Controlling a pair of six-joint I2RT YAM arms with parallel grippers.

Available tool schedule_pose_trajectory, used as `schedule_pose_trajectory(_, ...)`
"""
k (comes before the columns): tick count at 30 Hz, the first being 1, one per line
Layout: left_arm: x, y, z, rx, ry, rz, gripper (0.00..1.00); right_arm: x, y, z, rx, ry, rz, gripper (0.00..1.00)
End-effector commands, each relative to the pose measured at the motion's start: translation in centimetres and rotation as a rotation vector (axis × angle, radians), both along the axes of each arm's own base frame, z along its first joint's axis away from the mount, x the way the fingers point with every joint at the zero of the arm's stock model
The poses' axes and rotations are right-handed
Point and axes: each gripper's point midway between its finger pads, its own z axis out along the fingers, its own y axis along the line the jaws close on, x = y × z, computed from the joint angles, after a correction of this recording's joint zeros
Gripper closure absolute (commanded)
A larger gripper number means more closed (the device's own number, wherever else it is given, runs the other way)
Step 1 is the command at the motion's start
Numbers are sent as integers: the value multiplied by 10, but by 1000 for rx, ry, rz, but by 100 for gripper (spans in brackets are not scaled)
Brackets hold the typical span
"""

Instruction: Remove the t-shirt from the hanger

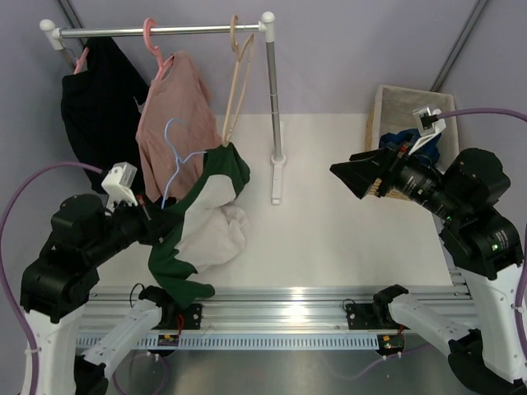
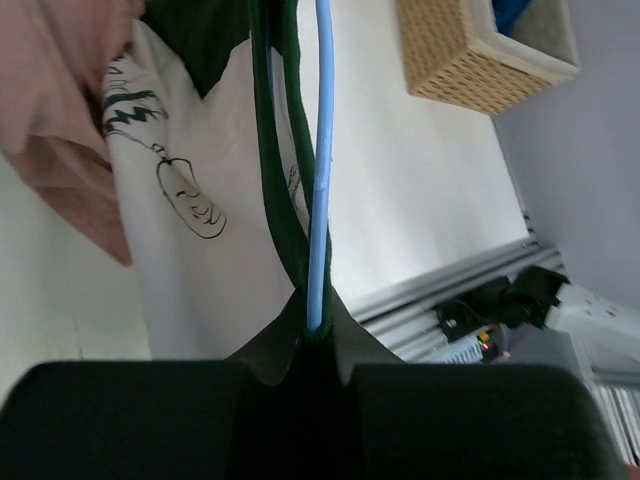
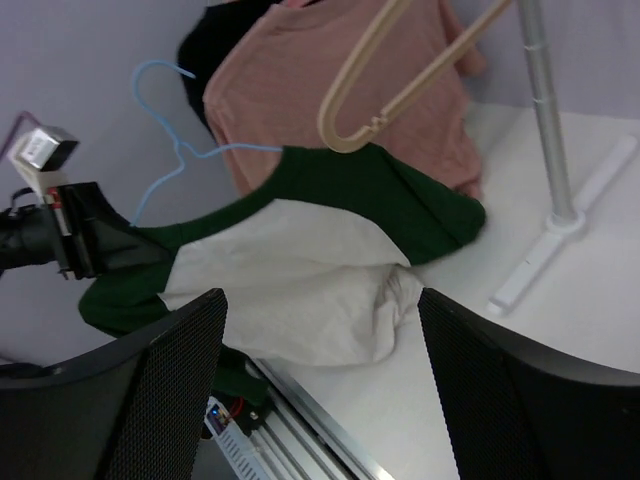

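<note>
The t-shirt (image 1: 210,226), white body with dark green sleeves, hangs on the light-blue wire hanger (image 1: 177,156), off the rail, its lower part resting on the table. My left gripper (image 1: 156,220) is shut on one end of the hanger together with the green fabric over it. In the left wrist view the hanger's blue wire (image 2: 320,160) runs down into my shut left gripper (image 2: 318,365), beside the t-shirt's white printed body (image 2: 190,260). My right gripper (image 1: 350,174) is open and empty, well right of the shirt. The right wrist view shows the t-shirt (image 3: 290,270) and the hanger (image 3: 160,90) beyond the open right gripper (image 3: 320,400).
A clothes rack's rail (image 1: 189,30) holds a black garment (image 1: 95,103), a dusty-pink shirt (image 1: 169,115) on a pink hanger and a bare wooden hanger (image 1: 239,74). The rack post (image 1: 274,107) stands mid-table. A wicker basket (image 1: 399,107) sits back right.
</note>
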Motion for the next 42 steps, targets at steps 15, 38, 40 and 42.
schedule_pose_trajectory(15,-104,-34,31,-239,17,-365,100,-22,64,57,99,-183,499,15)
schedule_pose_trajectory(38,-97,-73,67,-366,58,-660,100,-17,82,28,53,-125,670,11)
schedule_pose_trajectory(40,-92,-78,78,-378,38,-698,100,-15,83,30,49,-137,679,11)
schedule_pose_trajectory(42,-81,-84,88,-384,23,-726,100,-13,86,32,43,-144,711,11)
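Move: My left hand still pinches one shoulder of the green-and-white t-shirt with an arm of the blue hanger, already off the rail. The t-shirt's free shoulder lies about 16 cm ahead of it, 11 cm to its right, about level. From my open, empty right hand that shoulder is roughly 23 cm left, 12 cm ahead and 9 cm lower. The wooden hanger hangs about 13 cm beyond the shoulder; the blue hanger's neck is some 9 cm left of the shoulder, 6 cm nearer me. I keep my left grip on shirt and hanger and draw them back about 12 cm, drifting right and slightly up, then ease forward again by a few centimetres, turning the hand some 30 degrees clockwise and rolling it right. Meanwhile my right hand swings left about 9 cm towards the free shoulder, turning counter-clockwise; it rises a little, then sinks again. Its fingers stay open. ##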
